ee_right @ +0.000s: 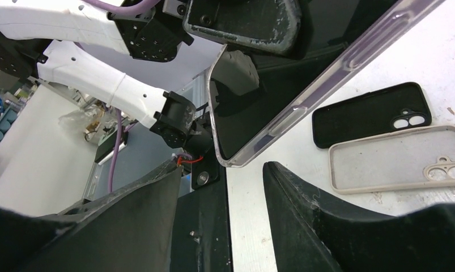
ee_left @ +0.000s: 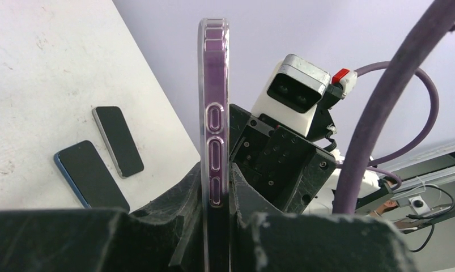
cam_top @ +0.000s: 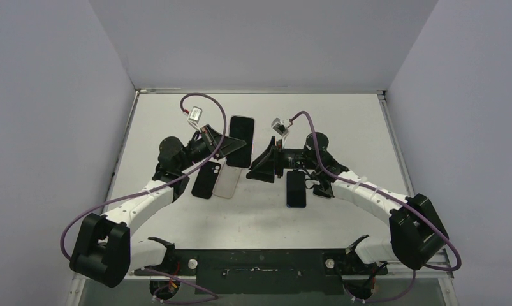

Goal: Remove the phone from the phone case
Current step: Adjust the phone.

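Observation:
A purple phone in a clear case (cam_top: 241, 140) is held up off the table by my left gripper (cam_top: 225, 146), which is shut on its middle. In the left wrist view the cased phone (ee_left: 213, 107) stands edge-on between the fingers of the left gripper (ee_left: 216, 190), side buttons showing. My right gripper (cam_top: 264, 163) is open just to the right of the phone, not touching it. In the right wrist view the clear-cased phone (ee_right: 270, 107) hangs just beyond the open right gripper (ee_right: 225, 190), its lower corner near the gap between the fingers.
An empty black case (cam_top: 206, 180) and an empty beige case (cam_top: 228, 182) lie on the table under the left arm; both show in the right wrist view, black (ee_right: 369, 113), beige (ee_right: 392, 161). A blue phone (cam_top: 296, 189) and a second phone (ee_left: 118, 140) lie by the right arm.

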Motion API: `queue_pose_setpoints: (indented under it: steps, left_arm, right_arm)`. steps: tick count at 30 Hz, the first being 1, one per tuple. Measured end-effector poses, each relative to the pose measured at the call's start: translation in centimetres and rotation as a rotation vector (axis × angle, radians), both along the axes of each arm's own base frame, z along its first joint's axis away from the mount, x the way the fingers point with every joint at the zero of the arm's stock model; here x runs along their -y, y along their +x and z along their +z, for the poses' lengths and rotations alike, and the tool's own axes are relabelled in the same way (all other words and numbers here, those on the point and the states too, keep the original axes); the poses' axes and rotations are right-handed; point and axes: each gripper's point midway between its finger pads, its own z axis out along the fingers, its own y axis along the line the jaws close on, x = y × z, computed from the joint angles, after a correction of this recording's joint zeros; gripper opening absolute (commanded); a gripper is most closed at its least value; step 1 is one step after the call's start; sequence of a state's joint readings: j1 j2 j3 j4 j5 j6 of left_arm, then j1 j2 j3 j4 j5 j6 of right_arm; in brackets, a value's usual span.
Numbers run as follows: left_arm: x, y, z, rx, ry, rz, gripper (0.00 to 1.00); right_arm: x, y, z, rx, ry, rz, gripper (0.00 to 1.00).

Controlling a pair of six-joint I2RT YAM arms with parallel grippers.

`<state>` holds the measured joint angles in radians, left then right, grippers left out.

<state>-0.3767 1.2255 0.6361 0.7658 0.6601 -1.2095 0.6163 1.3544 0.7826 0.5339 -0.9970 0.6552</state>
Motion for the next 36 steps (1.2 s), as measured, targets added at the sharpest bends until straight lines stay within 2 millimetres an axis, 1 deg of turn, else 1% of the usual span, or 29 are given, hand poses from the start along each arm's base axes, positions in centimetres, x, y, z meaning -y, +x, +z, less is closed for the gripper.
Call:
queue_pose_setpoints:
  steps: [8, 11, 13, 17, 19, 22, 25, 31, 36]
  left_arm:
    - [0.1, -0.1, 0.5, -0.014, -0.025, -0.002, 0.0]
    - [0.2, -0.2, 0.6, -0.011, -0.029, -0.007, 0.0]
    - [0.2, -0.3, 0.6, -0.009, -0.031, -0.01, 0.0]
    - [0.3, -0.5, 0.9, -0.001, -0.035, -0.019, 0.0]
    - [0.3, -0.6, 1.0, 0.001, -0.041, -0.025, 0.0]
    - [0.4, -0.8, 1.2, 0.014, -0.043, -0.037, 0.0]
    - [0.4, -1.0, 1.4, 0.019, -0.048, -0.045, 0.0]
    - [0.4, -0.9, 1.3, 0.013, -0.052, -0.055, 0.0]
    - [0.7, -0.5, 1.4, 0.019, -0.059, -0.074, 0.0]
  right_arm:
    - [-0.1, -0.2, 0.7, 0.04, 0.022, 0.027, 0.49]
    - [-0.5, 0.1, 1.2, 0.057, 0.037, 0.034, 0.46]
    - [-0.6, 0.3, 1.3, 0.057, 0.047, 0.034, 0.43]
    - [-0.8, 0.5, 1.5, 0.054, 0.062, 0.037, 0.29]
    - [-0.9, 0.5, 1.5, 0.054, 0.066, 0.044, 0.19]
    - [-0.9, 0.3, 1.3, 0.035, 0.062, 0.062, 0.09]
    - [-1.0, 0.1, 1.4, 0.071, 0.058, 0.082, 0.0]
    - [-1.0, 0.5, 1.0, 0.172, 0.004, 0.113, 0.0]
    - [-0.7, 1.1, 0.8, 0.261, -0.082, 0.137, 0.0]
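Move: The right hand is open beside the near right corner of the cased phone. The phone's middle lies roughly 8 cm ahead, 4 cm left and 3 cm above it, and within about 1 cm of the left hand's grip. Some 27 cm below the right hand, the beige case lies 8 cm ahead and 12 cm left, the black case 9 cm ahead and 20 cm left, and the blue-edged phone 5 cm ahead and 16 cm right. Upward and to its left, about 1 cm each way, the right hand brings its fingers onto the cased phone's near right corner and closes them by roughly half, pinching it there. It then rolls some 15 degrees, its far side rising, and eases about 1 cm forward. The left hand keeps its grip and rises about 1.5 cm. ##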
